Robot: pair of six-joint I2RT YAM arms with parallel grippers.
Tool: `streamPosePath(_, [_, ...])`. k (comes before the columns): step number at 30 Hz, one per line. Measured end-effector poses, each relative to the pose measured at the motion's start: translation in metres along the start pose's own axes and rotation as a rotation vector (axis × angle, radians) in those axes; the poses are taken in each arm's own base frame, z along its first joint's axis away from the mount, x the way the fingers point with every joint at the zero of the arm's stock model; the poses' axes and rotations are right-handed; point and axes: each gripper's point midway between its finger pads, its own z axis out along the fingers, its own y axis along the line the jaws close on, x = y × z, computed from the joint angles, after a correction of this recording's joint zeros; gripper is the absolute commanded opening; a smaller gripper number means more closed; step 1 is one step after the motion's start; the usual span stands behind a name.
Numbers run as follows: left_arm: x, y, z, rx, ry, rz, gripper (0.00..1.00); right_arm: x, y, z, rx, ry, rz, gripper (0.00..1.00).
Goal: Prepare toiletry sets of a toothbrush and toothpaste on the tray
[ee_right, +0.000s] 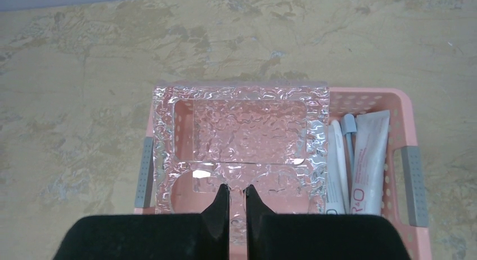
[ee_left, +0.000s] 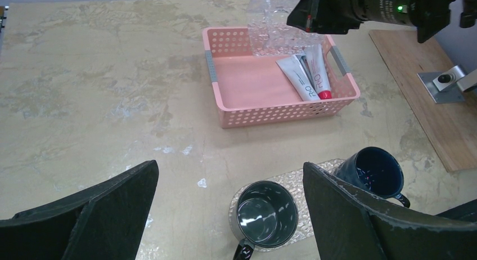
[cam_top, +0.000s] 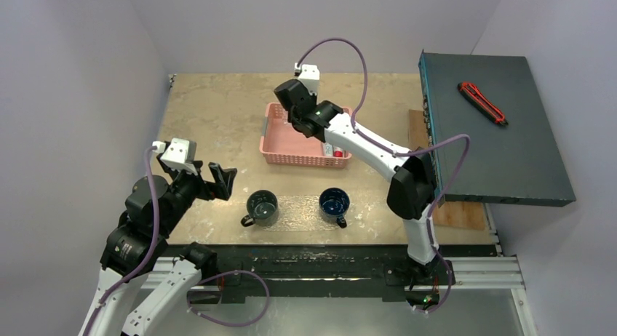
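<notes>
My right gripper [ee_right: 237, 192] is shut on the near edge of a clear, embossed tray [ee_right: 242, 142] and holds it above the pink basket [ee_right: 405, 111]. In the basket's right end lie two silver-grey toothpaste tubes [ee_right: 368, 158] and a pale toothbrush [ee_right: 349, 133]. The left wrist view shows the tubes [ee_left: 304, 77] under the right arm. My left gripper [ee_left: 230, 165] is open and holds nothing, high over the table to the left of the mugs.
Two dark mugs [cam_top: 262, 207] [cam_top: 335, 204] stand on another clear embossed sheet [cam_top: 298, 212] near the front edge. On the right is a dark raised box [cam_top: 502, 147] with a red utility knife [cam_top: 482, 103] on it. A wooden board [cam_top: 458, 216] lies beneath it.
</notes>
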Motion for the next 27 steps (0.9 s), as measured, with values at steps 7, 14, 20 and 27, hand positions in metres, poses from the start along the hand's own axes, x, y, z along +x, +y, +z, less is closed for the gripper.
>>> streamPosePath(7, [0.001,0.002,0.001,-0.011,0.005,0.001,1.0,0.0,-0.018,-0.032,-0.011,0.008,-0.01,0.0])
streamPosePath(14, [0.001,0.004,0.002,-0.023,0.005,0.001,1.0,0.023,-0.025,-0.073,-0.046,0.037,-0.026,0.0])
streamPosePath(20, [0.001,0.004,0.002,-0.025,0.005,0.001,1.0,0.05,-0.022,-0.105,-0.086,0.074,-0.034,0.0])
streamPosePath(27, [0.001,0.004,0.002,-0.025,0.005,0.001,1.0,0.081,-0.028,-0.118,-0.099,0.149,-0.017,0.0])
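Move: The clear holder already in the right fingers is bound for the clear textured tray, whose middle lies about 25 cm back, 2 cm right and 22 cm below that hand. The green mug stands about 24 cm back and 10 cm left of the hand, the blue mug 23 cm back and 13 cm right. The pink basket's middle is level with the hand, 4 cm right and 18 cm below. From the left hand, the tray is level fore and aft, 18 cm right, 30 cm down. The clear holder, still pinched in the shut right fingers, is carried some 14 cm back over the basket's near side towards the tray, and drifts about 2 cm right, mostly early on. It rises a little over the first third, then sinks about 3 cm, while the fingers tip some 10 degrees further down and swing slightly counter-clockwise. ##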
